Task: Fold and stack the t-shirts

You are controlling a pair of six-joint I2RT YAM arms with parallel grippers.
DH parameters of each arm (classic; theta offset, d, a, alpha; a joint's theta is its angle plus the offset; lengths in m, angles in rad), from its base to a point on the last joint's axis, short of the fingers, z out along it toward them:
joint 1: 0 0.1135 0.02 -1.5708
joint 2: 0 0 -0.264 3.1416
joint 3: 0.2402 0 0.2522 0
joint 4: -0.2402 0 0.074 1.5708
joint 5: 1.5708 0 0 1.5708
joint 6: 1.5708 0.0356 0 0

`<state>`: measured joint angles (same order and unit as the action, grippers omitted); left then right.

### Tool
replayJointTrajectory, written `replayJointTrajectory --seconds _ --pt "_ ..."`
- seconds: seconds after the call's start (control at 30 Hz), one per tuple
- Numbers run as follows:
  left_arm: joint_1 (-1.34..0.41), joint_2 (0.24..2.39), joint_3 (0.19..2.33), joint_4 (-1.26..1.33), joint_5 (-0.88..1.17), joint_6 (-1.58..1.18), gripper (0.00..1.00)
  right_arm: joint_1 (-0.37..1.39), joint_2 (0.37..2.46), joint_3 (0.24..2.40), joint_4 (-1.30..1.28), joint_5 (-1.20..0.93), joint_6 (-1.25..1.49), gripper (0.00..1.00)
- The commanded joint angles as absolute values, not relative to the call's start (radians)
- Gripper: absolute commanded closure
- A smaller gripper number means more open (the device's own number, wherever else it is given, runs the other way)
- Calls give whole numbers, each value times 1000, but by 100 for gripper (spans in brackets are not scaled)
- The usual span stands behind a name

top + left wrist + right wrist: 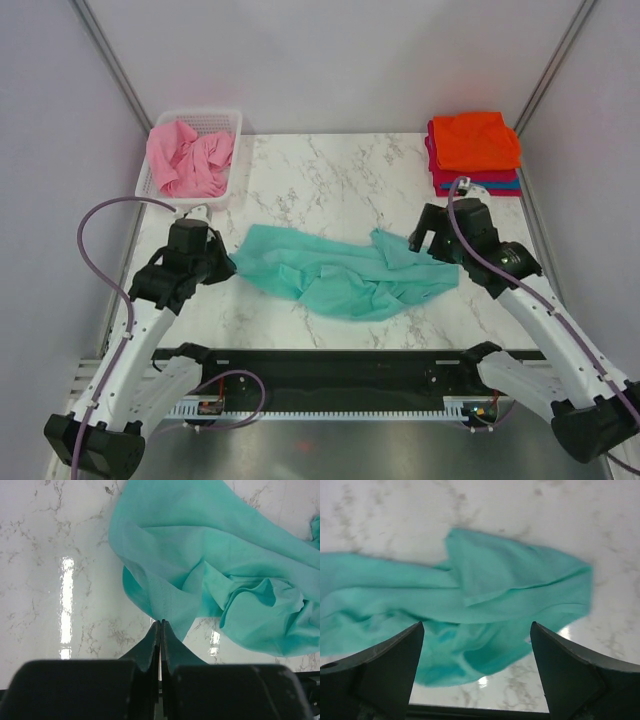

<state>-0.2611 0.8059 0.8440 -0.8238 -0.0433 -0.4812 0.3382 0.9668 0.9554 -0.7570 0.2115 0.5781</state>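
Observation:
A crumpled teal t-shirt [340,275] lies across the middle of the marble table [330,180]. My left gripper [232,262] is shut on its left edge, and the cloth draws to a point at the fingertips. In the left wrist view the teal t-shirt [210,565] runs down into the shut left gripper [161,623]. My right gripper [418,240] hangs open over the shirt's right end. The right wrist view shows the teal t-shirt [495,590] below the open right gripper [476,630], with nothing between the fingers. A pink t-shirt [188,155] lies bunched in the basket.
A white slotted basket [232,118] stands at the back left corner. At the back right sits a stack of folded shirts with an orange one [475,140] on top and crimson and blue edges [480,185] under it. Grey walls close in both sides.

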Motion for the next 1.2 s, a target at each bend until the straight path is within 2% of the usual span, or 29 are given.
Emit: replayJointTrajectory --seconds 0.0,0.03,0.07,0.13,0.2,0.33,0.57,0.77,1.07,1.17 --pt "-258 811 839 -742 -5 -456 98 754 998 999 -706 303 806 8" --pt "-258 816 839 -742 17 -456 98 756 999 999 -706 304 807 8" --pt "-258 818 839 -744 24 -450 98 914 1061 1003 -687 386 842 8" --pt "-258 824 838 -738 35 -448 98 1039 1158 1025 -661 443 885 9" --pt "-258 830 838 -736 35 -448 98 1152 1351 1104 -646 474 887 9" --pt "-258 827 836 -738 26 -453 98 1229 1676 1282 -641 497 859 13" --pt "-258 819 831 -736 28 -453 98 1253 1951 1566 -731 548 798 20" --pt "-258 815 833 -735 31 -453 98 1262 2042 1640 -810 594 802 27" --pt "-258 822 833 -733 37 -451 98 1278 2074 1600 -836 629 825 33" --pt "-258 819 831 -733 37 -451 98 1278 2083 1600 -838 647 824 38"
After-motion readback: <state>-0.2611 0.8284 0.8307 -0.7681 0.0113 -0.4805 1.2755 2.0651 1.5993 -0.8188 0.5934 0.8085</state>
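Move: The teal shirt's near-left hem corner lies some 31 cm to the right hand's left, about 5 cm back and 17 cm below. The shirt's middle is level with that hand, 13 cm to its left; the sleeve flap is about 5 cm ahead and 1 cm right; the far-left corner is roughly 9 cm ahead and 34 cm left, all at table height. From the shut left hand the hem corner is about 11 cm right, 2 cm back and 17 cm below. Leftward in a fast sweep of about 31 cm, the right hand crosses above the teal shirt, drawing somewhat back and dropping some 13 cm after a slight initial rise, to slow just above the near-left hem corner. On the way it turns roughly 30 degrees counter-clockwise and its left side rolls down; the wide-open fingers narrow to about two-thirds open around that corner, with no touch to be seen. ##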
